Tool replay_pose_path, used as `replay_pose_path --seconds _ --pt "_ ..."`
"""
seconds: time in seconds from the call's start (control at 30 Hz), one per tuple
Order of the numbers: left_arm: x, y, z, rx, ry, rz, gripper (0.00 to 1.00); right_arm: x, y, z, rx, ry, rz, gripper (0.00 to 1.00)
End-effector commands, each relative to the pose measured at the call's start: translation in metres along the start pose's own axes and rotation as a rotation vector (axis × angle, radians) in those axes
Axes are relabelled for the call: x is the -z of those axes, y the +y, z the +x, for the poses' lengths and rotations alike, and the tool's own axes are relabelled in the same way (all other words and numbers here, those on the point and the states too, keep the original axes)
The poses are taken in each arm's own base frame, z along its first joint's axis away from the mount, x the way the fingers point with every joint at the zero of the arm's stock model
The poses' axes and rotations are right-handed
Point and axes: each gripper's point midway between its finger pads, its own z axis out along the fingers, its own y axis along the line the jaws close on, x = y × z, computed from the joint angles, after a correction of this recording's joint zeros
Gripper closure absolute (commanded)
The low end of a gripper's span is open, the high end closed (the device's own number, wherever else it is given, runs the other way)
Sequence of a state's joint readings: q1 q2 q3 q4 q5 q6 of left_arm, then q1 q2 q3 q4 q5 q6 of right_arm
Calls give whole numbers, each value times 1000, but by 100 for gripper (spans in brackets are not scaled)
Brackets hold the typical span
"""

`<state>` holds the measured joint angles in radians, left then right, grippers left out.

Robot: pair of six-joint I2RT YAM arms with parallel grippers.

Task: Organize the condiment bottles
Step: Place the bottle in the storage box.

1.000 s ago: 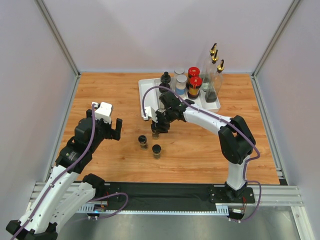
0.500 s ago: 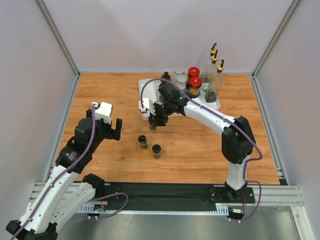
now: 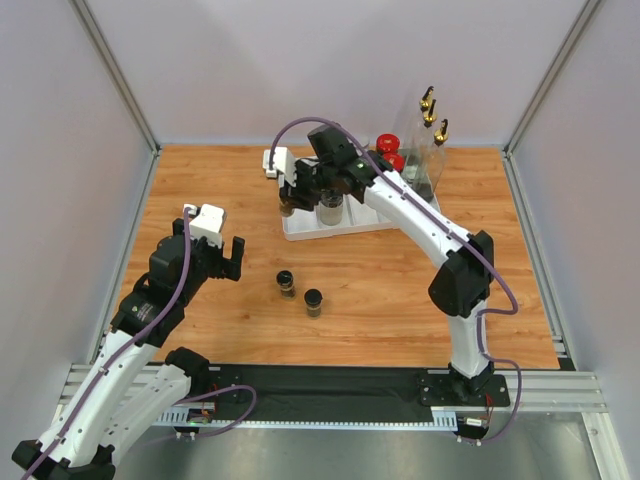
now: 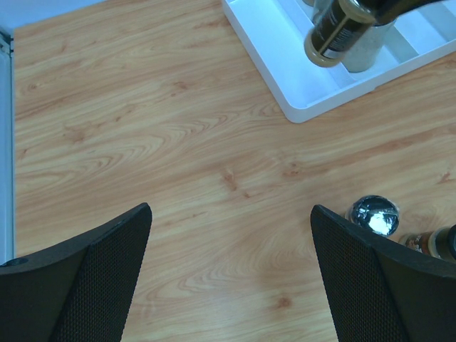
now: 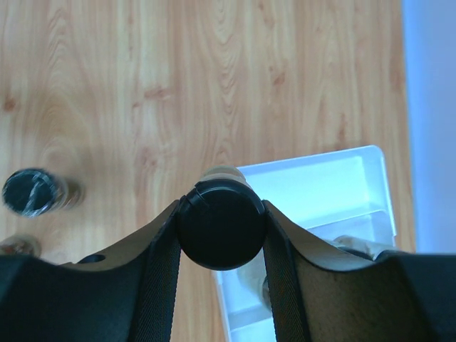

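Note:
My right gripper point(image 3: 290, 200) is shut on a small black-lidded jar point(image 3: 288, 209), which hangs above the left end of the white divided tray point(image 3: 345, 228). In the right wrist view both fingers press the jar's round black lid point(image 5: 221, 224), with the tray's corner point(image 5: 320, 187) below. The left wrist view shows this amber jar point(image 4: 332, 34) in the air above the tray point(image 4: 274, 60). Two more small black-lidded jars point(image 3: 286, 282) point(image 3: 313, 300) stand on the table. My left gripper point(image 3: 226, 258) is open over bare wood to their left, holding nothing.
At the back right of the tray stand red-capped jars point(image 3: 389, 146) and tall clear gold-spouted bottles point(image 3: 432, 135). Another jar point(image 3: 331, 207) stands in the tray beside the held one. Grey walls with metal posts enclose the wooden table point(image 3: 200, 190).
The right arm has carried the small jar from just in front of the tray away from me, to above the tray's left end. The left arm has not moved.

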<state>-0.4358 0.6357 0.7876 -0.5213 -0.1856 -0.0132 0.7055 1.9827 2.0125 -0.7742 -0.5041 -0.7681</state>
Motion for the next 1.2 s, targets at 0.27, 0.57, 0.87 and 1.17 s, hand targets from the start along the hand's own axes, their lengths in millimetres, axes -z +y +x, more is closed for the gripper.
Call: replay_pose_path --seconds 0.27,0.57,0.87,1.17 --pt "-1 3 3 -10 4 -10 0 -25 -67 0 -123 -11 168 95" --pt "-3 2 5 -13 15 -12 0 -47 -113 19 -218 -37 302 92" --pt "-5 3 6 -34 27 -14 0 -64 -137 67 -264 14 359 91" --pt "-8 3 10 -41 47 -14 0 -93 -143 97 -281 35 371 83"
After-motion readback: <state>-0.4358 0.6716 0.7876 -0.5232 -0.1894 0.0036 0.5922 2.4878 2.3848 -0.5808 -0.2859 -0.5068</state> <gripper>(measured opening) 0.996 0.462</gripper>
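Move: My right hand already holds the small dark-capped bottle. The storage box's empty left compartment, where it goes, has its middle about 17 cm straight ahead and some 18 cm below. In the next compartment a large dark-lidded jar stands roughly 11 cm ahead and 10 cm right, with a rear jar about 10 cm beyond it. A small bottle remains on the table, some 13 cm back and 2 cm left. From my idle left hand the compartment is about 29 cm ahead, 18 cm right. With the capped bottle still pinched in my right fingers, I carry it forward about 16 cm, over the near rim of the box and past the left of the large jar, turning the hand some 25 degrees clockwise. I sink gently at first, then mostly downwards into the empty left compartment, some 11 cm lower in all, keeping the grip closed. ##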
